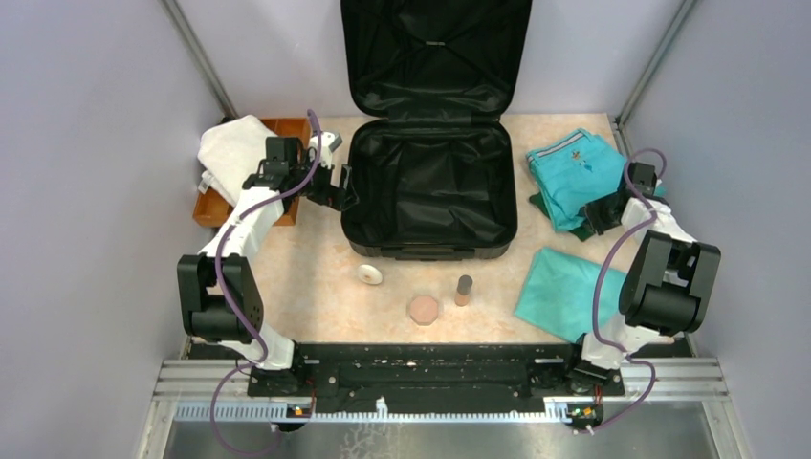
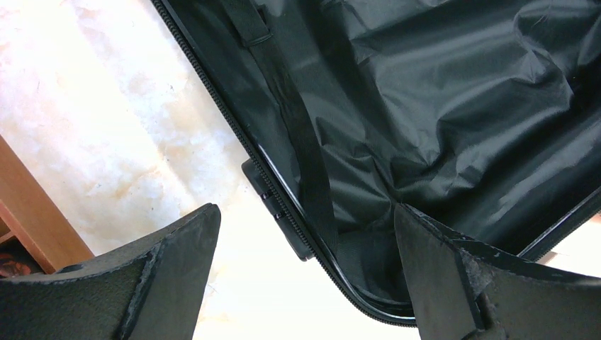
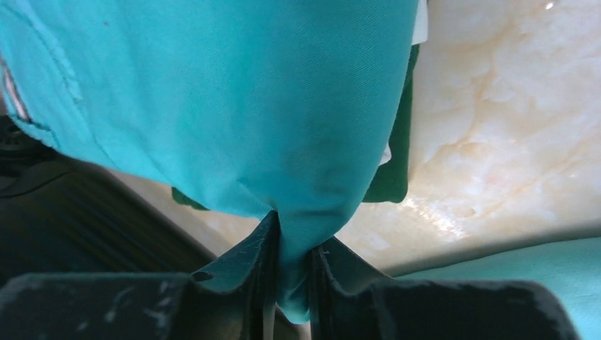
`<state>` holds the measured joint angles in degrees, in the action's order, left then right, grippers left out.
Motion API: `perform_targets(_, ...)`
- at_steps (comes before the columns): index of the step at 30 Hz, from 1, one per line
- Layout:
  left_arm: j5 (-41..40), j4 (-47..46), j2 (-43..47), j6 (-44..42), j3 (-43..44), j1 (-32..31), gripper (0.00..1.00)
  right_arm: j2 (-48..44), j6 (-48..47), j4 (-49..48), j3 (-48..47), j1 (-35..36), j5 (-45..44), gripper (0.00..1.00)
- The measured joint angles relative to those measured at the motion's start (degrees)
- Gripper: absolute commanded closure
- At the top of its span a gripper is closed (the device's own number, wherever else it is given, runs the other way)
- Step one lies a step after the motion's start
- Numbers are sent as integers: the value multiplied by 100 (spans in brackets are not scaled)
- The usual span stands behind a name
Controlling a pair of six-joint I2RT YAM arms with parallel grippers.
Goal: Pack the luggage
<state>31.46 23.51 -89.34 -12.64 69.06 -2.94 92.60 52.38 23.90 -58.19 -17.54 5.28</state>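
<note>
The luggage (image 1: 430, 191) lies open in the middle of the table, its lid standing upright at the back and its black lining (image 2: 439, 106) bare. My left gripper (image 1: 339, 186) hovers open at its left rim, and in the left wrist view the left gripper (image 2: 306, 212) straddles the zipper edge with nothing between the fingers. At the right, my right gripper (image 1: 598, 215) is shut on the near edge of a folded turquoise garment (image 1: 579, 167). The right wrist view shows the turquoise fabric (image 3: 212, 92) pinched in the right gripper (image 3: 292, 237). A dark green garment (image 3: 398, 163) lies under it.
A second teal cloth (image 1: 564, 292) lies flat at the near right. A white cloth (image 1: 234, 153) drapes over a brown wooden tray (image 1: 210, 210) at the left. In front of the luggage sit a white round piece (image 1: 369, 274), a pink octagonal piece (image 1: 423, 309) and a small brown bottle (image 1: 464, 289).
</note>
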Motion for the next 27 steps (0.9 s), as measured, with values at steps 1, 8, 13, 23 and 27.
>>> perform_targets(1,-13,15,4,0,0,0,2,-20,20,-39,0,0,66,90)
perform_targets(8,-136,59,87,-24,0,0,2,-225,39,76,-487,2,439,100)
perform_targets(13,-188,111,175,-59,0,0,2,-229,31,129,-1370,7,730,100)
perform_targets(23,-223,177,262,-61,42,0,2,330,-79,654,-3724,310,826,100)
perform_targets(27,-251,229,262,-59,94,0,2,1029,-208,1150,-5056,890,656,100)
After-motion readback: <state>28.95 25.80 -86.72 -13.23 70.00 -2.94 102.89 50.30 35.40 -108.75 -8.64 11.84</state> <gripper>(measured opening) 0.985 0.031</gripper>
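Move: The right hand already has the near edge of the turquoise cloth between its closing fingers; the cloth's middle lies about 9 cm ahead and 2 cm left, level with it. The green cloth's corner peeks out some 2 cm back and 4 cm left. The flat teal cloth lies about 17 cm back and 6 cm left, the open suitcase roughly 8 cm ahead and 39 cm left. From the left hand, the turquoise cloth is about 55 cm right, 4 cm ahead and 11 cm lower. Steeply up and then forward as well, the right hand finishes pinching the near edge of the turquoise cloth and hoists it some 25 cm, while reaching about 14 cm outward over the pile. The fingers tip up about 30 degrees from pointing down, and late in the lift the hand swings left by about 5 cm, turning somewhat counter-clockwise, its grip kept. ##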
